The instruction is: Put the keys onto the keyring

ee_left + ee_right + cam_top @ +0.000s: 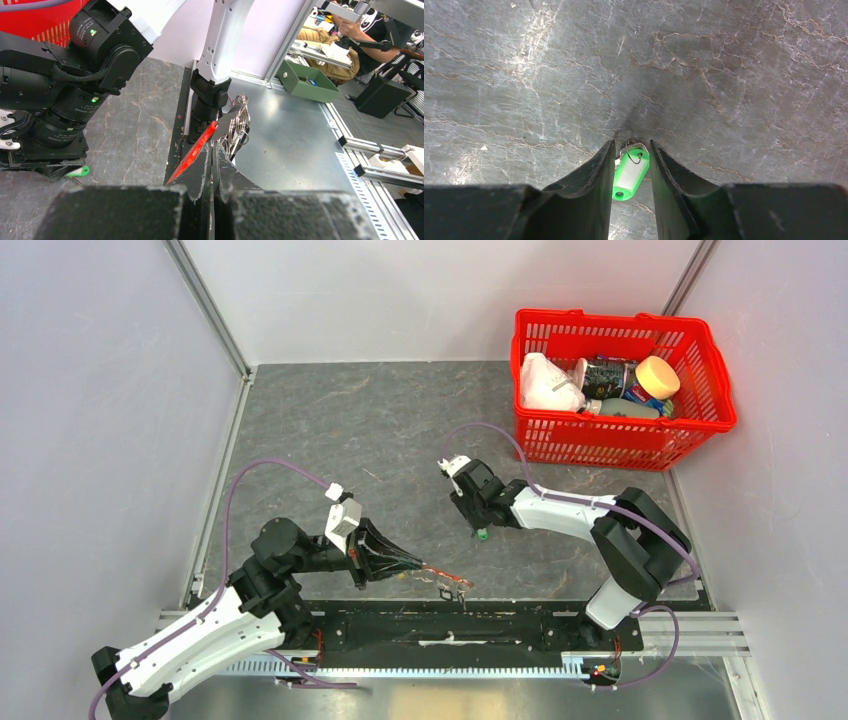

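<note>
My left gripper [428, 570] is shut on the keyring [447, 578], high over the table's near edge. In the left wrist view the keyring's red part [196, 151] slants out from the closed fingertips [202, 159], and a bunch of silvery keys [239, 124] hangs off the loop just beyond them. My right gripper [478, 527] points down at mid-table over a key with a green tag [482, 534]. From the right wrist, the green tag [630, 172] lies on the table between the fingers [600, 170], which are open and narrowly straddle it. The metal key at the tag's far end is mostly hidden.
A red plastic basket [700, 360] with a white bag, a bottle and other items stands at the back right. Grey walls and metal rails [215, 470] enclose the marbled table. A black bar [450, 625] runs along the near edge between the arm bases.
</note>
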Tool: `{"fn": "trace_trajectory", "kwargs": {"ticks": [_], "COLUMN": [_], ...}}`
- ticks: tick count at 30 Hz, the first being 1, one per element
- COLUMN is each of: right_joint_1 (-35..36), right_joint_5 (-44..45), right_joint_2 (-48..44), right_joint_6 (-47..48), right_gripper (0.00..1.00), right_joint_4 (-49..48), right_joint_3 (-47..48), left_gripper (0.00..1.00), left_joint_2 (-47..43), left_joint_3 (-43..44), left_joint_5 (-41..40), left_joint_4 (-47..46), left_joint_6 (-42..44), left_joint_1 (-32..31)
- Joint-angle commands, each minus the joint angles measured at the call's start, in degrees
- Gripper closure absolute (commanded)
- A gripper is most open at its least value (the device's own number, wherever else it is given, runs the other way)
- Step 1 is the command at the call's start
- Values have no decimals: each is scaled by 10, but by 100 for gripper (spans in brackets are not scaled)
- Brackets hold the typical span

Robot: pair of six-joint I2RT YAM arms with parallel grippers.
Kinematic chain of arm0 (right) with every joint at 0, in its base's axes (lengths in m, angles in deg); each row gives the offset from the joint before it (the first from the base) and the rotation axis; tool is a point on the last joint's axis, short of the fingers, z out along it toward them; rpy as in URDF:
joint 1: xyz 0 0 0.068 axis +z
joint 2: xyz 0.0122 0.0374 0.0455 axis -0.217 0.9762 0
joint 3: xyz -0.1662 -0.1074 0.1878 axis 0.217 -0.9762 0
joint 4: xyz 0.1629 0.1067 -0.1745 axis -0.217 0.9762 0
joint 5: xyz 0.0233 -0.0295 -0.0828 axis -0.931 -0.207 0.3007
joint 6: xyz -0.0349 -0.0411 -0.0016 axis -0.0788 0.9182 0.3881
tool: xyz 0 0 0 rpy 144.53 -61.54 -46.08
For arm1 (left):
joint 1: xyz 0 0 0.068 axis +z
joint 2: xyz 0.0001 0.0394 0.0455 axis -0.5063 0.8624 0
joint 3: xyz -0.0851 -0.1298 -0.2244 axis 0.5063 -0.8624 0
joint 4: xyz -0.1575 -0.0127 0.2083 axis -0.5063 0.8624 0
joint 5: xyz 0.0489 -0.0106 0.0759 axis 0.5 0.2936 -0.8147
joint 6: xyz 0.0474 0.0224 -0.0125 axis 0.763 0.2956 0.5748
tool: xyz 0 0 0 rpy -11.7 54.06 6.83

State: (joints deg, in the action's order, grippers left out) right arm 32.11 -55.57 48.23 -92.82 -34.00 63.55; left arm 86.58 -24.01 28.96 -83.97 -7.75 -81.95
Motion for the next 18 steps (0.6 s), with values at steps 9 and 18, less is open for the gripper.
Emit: {"fn": "trace_trajectory", "kwargs": {"ticks": [9, 18], "right_joint_1": [-15, -20], "right_joint_5": [2, -29], "right_joint_2": [2, 0], "right_joint_6": [1, -5], "right_gripper": [71, 89], "right_joint_4": [-1, 15], "right_joint_3": [20, 22], "left_gripper": [98, 98], "left_joint_2": [-6, -7], "left_joint_3": [1, 0], "left_joint_5": [-3, -3], "left_joint_4": [-27, -27], "left_joint_6": [-8, -7], "left_joint_1": [-3, -3]}}
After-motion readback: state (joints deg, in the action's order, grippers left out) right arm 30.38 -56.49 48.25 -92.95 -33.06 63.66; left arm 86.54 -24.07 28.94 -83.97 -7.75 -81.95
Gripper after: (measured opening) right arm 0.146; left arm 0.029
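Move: Just back from the right fingertips lies the green key tag, its middle some 2 cm back, 1 cm to the right and 1 cm below, with its wire ring between the pads. Its silver key lies about 2 cm back and 1 cm left of the right hand, also 1 cm lower. The keyring in the left hand hangs roughly 22 cm back, 4 cm left and 25 cm above the right hand. From the left hand the tag is some 19 cm ahead, 12 cm right and 28 cm below. Closing its fingers from a bit under half open to nearly shut around the ring end of the green key tag, the right hand eases about 1 cm to the right, staying low at the same height and pointing steeply down. The fingers seem to pinch the wire ring at the end. The left hand stays in place and keeps its grip on the keyring. ##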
